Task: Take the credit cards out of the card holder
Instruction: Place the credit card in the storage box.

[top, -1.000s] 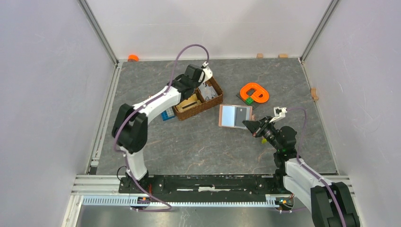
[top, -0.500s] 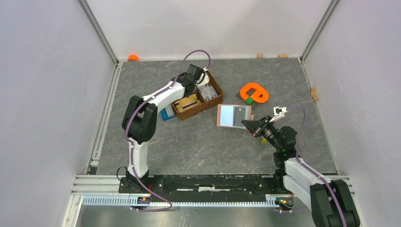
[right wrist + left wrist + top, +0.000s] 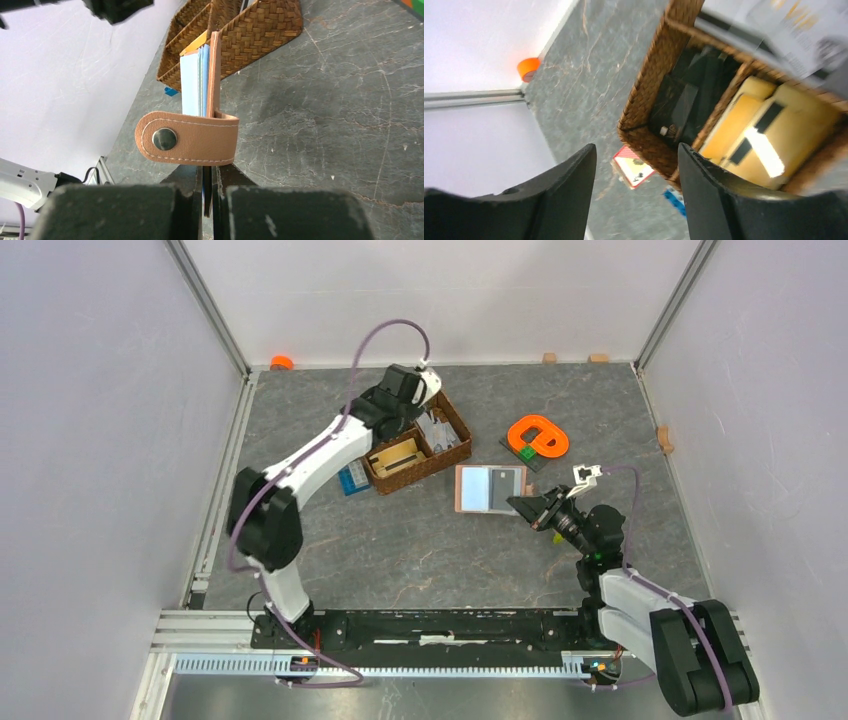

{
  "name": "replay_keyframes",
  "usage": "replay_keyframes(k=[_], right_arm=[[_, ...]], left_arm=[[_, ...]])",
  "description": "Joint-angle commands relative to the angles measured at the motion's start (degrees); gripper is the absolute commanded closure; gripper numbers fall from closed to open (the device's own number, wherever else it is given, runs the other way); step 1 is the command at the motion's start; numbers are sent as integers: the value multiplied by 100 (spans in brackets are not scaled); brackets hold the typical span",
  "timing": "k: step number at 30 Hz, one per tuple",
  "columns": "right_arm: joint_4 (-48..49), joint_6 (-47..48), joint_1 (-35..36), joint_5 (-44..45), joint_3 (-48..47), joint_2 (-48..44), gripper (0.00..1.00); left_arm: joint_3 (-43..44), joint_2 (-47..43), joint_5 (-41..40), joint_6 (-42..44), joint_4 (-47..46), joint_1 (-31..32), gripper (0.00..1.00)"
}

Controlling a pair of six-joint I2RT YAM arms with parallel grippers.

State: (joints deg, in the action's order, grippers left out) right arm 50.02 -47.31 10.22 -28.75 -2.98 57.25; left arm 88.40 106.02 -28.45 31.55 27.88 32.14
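Note:
The tan card holder (image 3: pixel 490 489) is held off the table, edge-on in the right wrist view, its snap tab (image 3: pixel 187 138) facing the camera. Pale blue credit cards (image 3: pixel 192 87) stand inside it. My right gripper (image 3: pixel 207 182) is shut on the card holder's near edge, also seen from above (image 3: pixel 527 505). My left gripper (image 3: pixel 636 150) hangs open over the brown wicker basket (image 3: pixel 649 100) with nothing between its fingers. From above, this gripper (image 3: pixel 422 402) is at the basket's far end. A pale grey printed flat piece (image 3: pixel 784 30) lies blurred across the basket's top.
The basket (image 3: pixel 418 447) holds yellow and dark items. A red-and-white square piece (image 3: pixel 634 166) and a blue brick (image 3: pixel 354 480) lie beside it. An orange ring piece (image 3: pixel 538 437) with a green brick (image 3: pixel 526 453) sits behind the card holder. An orange cap (image 3: pixel 282 362) is in the far left corner.
My left gripper has gone from shut to open above the basket and its arm has shifted. My right gripper has carried the card holder slightly left.

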Motion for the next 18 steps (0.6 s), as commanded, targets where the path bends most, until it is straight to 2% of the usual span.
replay_keyframes(k=[1, 3, 5, 9, 10, 13, 18], right_arm=[[708, -76, -24, -305, -98, 71, 100], [801, -104, -23, -352, -105, 129, 100], [988, -202, -23, -512, -127, 214, 100], [1429, -493, -20, -787, -165, 441, 100], [1556, -588, -20, -852, -167, 509, 100], [2079, -883, -20, -1030, -142, 785, 100], [2990, -1432, -9, -1261, -83, 1268, 100]], left_arm=[[-131, -1262, 1117, -2759, -217, 60, 26], [-638, -1739, 1516, -4125, -577, 56, 2], [-1298, -2229, 1977, -5357, -980, 23, 0], [-3217, -3006, 3313, -6854, -3023, 4, 0], [-3556, -3069, 3663, -6986, -3608, 19, 0], [-4357, -3026, 4005, -7172, -4689, 260, 0], [-5243, -2609, 5035, -7450, -6636, 403, 0]])
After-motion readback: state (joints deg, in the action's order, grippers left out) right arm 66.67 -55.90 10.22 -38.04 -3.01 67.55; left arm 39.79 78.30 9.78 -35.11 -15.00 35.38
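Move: The open card holder, held at its right edge by the right hand, lies about 20 cm right and 16 cm back of the left hand and a few centimetres lower; its middle is roughly 5 cm left and 3 cm ahead of the right hand, nearly at its height. The storage box's middle is some 6 cm back and 4 cm right of the left hand, about 13 cm below. The orange ring stands about 12 cm right of the holder and 10 cm farther out. Towards the card holder's left edge the left hand swings away from over the storage box, back and to the right by nearly 20 cm in all, first rising about 9 cm, then sinking past its starting height. It rolls some 80 degrees, left side down, while its half-open fingers spread fully. The right hand keeps its pinch and brings the holder a little left and up, turning slightly counter-clockwise. ##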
